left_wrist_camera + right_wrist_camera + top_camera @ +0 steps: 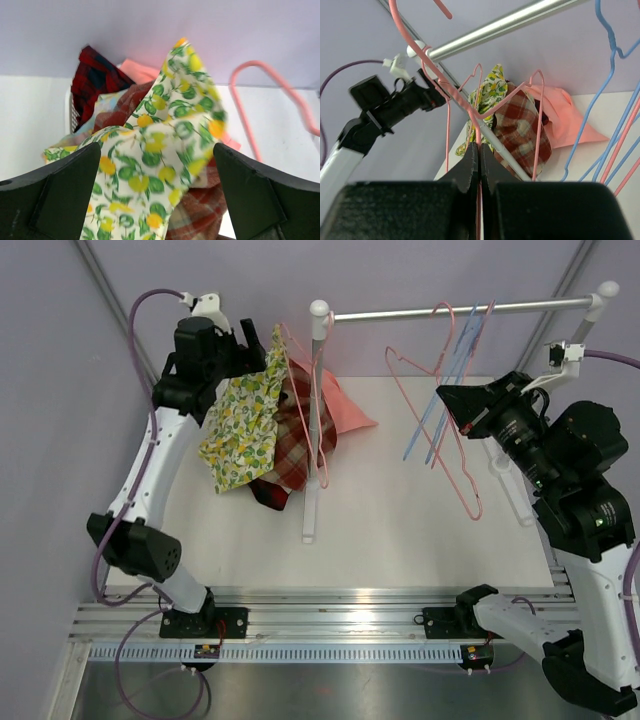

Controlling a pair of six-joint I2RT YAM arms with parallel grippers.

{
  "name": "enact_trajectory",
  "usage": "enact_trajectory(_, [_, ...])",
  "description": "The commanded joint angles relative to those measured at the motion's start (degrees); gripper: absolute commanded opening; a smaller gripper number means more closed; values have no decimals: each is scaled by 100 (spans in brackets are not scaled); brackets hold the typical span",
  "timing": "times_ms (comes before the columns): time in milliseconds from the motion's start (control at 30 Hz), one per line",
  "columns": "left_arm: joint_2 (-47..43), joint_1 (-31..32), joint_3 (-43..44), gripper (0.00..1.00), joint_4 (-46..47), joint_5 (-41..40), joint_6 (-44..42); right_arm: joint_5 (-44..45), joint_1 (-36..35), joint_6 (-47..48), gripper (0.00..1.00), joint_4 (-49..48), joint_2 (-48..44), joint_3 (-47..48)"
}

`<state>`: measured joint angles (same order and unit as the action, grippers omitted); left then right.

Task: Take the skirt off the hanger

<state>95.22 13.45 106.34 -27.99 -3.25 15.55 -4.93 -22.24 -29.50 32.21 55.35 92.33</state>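
A lemon-print skirt [240,425] hangs at the back left, its top edge by my left gripper [258,345]. In the left wrist view the skirt [170,125] is blurred and lies between the wide-open fingers of that gripper [155,200], which do not pinch it. My right gripper [447,395] is shut on the wire of a bare pink hanger [476,505], whose hook is over the metal rail [500,308]. In the right wrist view the jaws [480,150] are closed on the pink wire [477,130].
A red plaid garment [293,435] and a pink cloth [350,405] are piled behind the white rack post [312,440], over a white basket [70,112]. Another pink hanger [322,455] hangs by the post. Blue hangers [440,410] hang on the rail.
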Motion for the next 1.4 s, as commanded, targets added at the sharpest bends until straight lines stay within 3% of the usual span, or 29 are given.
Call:
enact_trajectory(0, [-732, -1, -464, 99, 215, 158, 18, 299, -26, 163, 0, -320, 545, 328])
enact_trajectory(367, [-2533, -1, -2170, 99, 329, 184, 141, 765, -17, 533, 0, -803, 1838, 1023])
enact_trajectory(667, [-3650, 8, -2944, 99, 163, 254, 132, 748, -26, 295, 1, -839, 1418, 338])
enact_trajectory(700, [-3677, 8, -2944, 99, 110, 254, 132, 748, -26, 304, 7, -769, 1399, 347])
enact_trajectory(733, [-3703, 8, -2953, 99, 75, 280, 132, 748, -17, 356, 26, -655, 1373, 355])
enact_trajectory(767, [-3765, 8, -2970, 99, 13, 289, 150, 748, -17, 392, 53, -585, 1321, 382])
enact_trajectory(800, [-3809, 17, -2962, 99, -13, 289, 150, 783, -17, 401, 98, -514, 1294, 434])
enact_trajectory(1133, [-4502, 43, -2663, 99, -856, 509, 27, 1187, -26, 857, 99, 224, 285, 330])
enact_trajectory(1367, [-5820, 43, -3198, 99, -1630, 579, 36, 1406, -17, 1052, 99, 629, -1944, -862])
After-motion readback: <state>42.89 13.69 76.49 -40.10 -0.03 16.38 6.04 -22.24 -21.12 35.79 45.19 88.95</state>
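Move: My shut right fingers already hold an empty pink hanger just below its neck. The stretch of rail it belongs on is about 12 cm ahead and some 8 cm higher, straight out. The bunched blue hangers hang about 12 cm ahead and 4 cm right of this hand, the rail's left post some 19 cm left and 12 cm ahead. My open left hand is over the lemon-print skirt, roughly 4 cm ahead and 15 cm below, with the brown plaid skirt about 10 cm right of this hand, 4 cm ahead and 19 cm down. With my right hand I carry the pink hanger forward about 12 cm towards the rail, sinking a little, then start easing back, open my fingers wide to let it go, and withdraw back and to the right, rising again. Meanwhile I draw my open, empty left hand some 25 cm back, away from the lemon-print skirt, drifting slightly left. ##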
